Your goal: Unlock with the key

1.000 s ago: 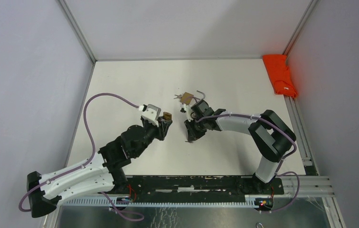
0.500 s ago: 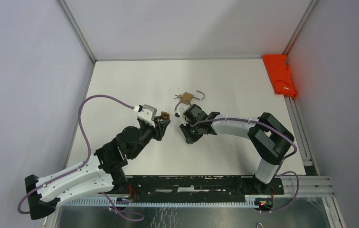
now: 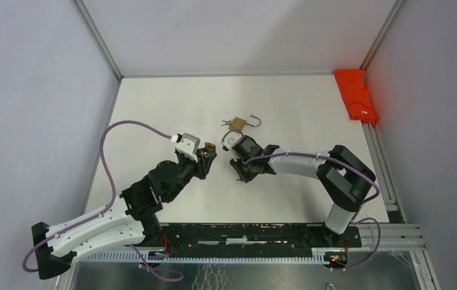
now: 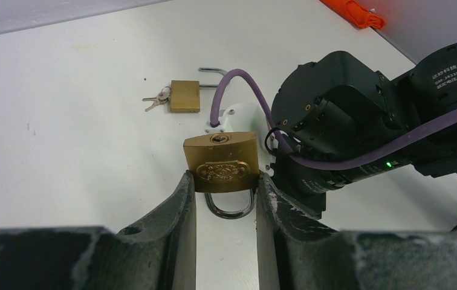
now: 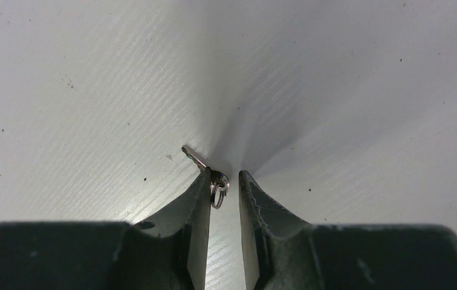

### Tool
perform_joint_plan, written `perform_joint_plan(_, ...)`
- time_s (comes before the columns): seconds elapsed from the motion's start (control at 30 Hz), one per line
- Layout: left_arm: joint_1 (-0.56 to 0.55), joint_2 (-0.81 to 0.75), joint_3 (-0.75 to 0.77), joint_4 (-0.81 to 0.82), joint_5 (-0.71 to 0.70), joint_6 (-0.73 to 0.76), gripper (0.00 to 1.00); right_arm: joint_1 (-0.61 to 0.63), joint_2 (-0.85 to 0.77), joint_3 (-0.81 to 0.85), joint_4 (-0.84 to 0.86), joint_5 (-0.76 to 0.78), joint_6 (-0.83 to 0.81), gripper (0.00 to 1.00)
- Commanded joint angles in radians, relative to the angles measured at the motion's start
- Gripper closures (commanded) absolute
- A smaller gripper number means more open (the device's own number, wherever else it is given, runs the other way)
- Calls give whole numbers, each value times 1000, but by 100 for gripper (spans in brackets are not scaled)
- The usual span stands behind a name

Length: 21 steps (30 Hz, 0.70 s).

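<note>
My left gripper [image 4: 225, 175] is shut on a brass padlock [image 4: 220, 160], clamping its body from both sides above the table. The closed shackle points down toward the table and the keyhole end faces up. From above, the same padlock [image 3: 210, 147] shows at the left gripper [image 3: 209, 154]. My right gripper [image 5: 223, 175] is tipped down onto the table, open by a narrow gap. A small silver key [image 5: 196, 157] lies at its tips. The blade sticks out past the left finger, and the key ring [image 5: 218, 193] rests between the jaws against that finger.
A second brass padlock [image 3: 237, 124] with an open shackle [image 3: 255, 120] and a bunch of keys [image 3: 225, 124] lies just beyond the right wrist, and also shows in the left wrist view [image 4: 185, 96]. An orange cloth [image 3: 355, 93] sits at the far right edge.
The right gripper has shifted slightly left and its jaws have widened over the key. The left arm has drawn back a little with the padlock still held.
</note>
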Motion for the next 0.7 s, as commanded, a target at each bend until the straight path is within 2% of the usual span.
perform_joint_plan(0.0, 2, 2, 5, 42, -18, 36, 98, 24, 82, -64, -117, 69, -9, 72)
perform_joint_plan(0.17, 3, -4, 3, 37, -23, 35, 98, 68, 107, -72, -119, 80, 5, 73)
perform_joint_plan(0.47, 3, -15, -5, 34, -25, 27, 98, 113, 133, -113, -89, 78, 39, 100)
perform_joint_plan(0.67, 2, -30, -13, 31, -28, 24, 98, 120, 100, -125, -93, 160, 67, 100)
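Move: The small key lies almost under the right fingertips, about 1 cm back, 1 cm left and 1 cm below. From that hand, the open large padlock lies roughly 23 cm ahead, level sideways, its ringed keys 4 cm left of it and level with it in depth; the small padlock is about 8 cm left, 1 cm back and 24 cm higher. From the left hand, the small key is some 7 cm right, level in depth, and 24 cm down. The right hand eases about 1.5 cm left, slightly back and down, then closes its fingers, pinching the small key. ##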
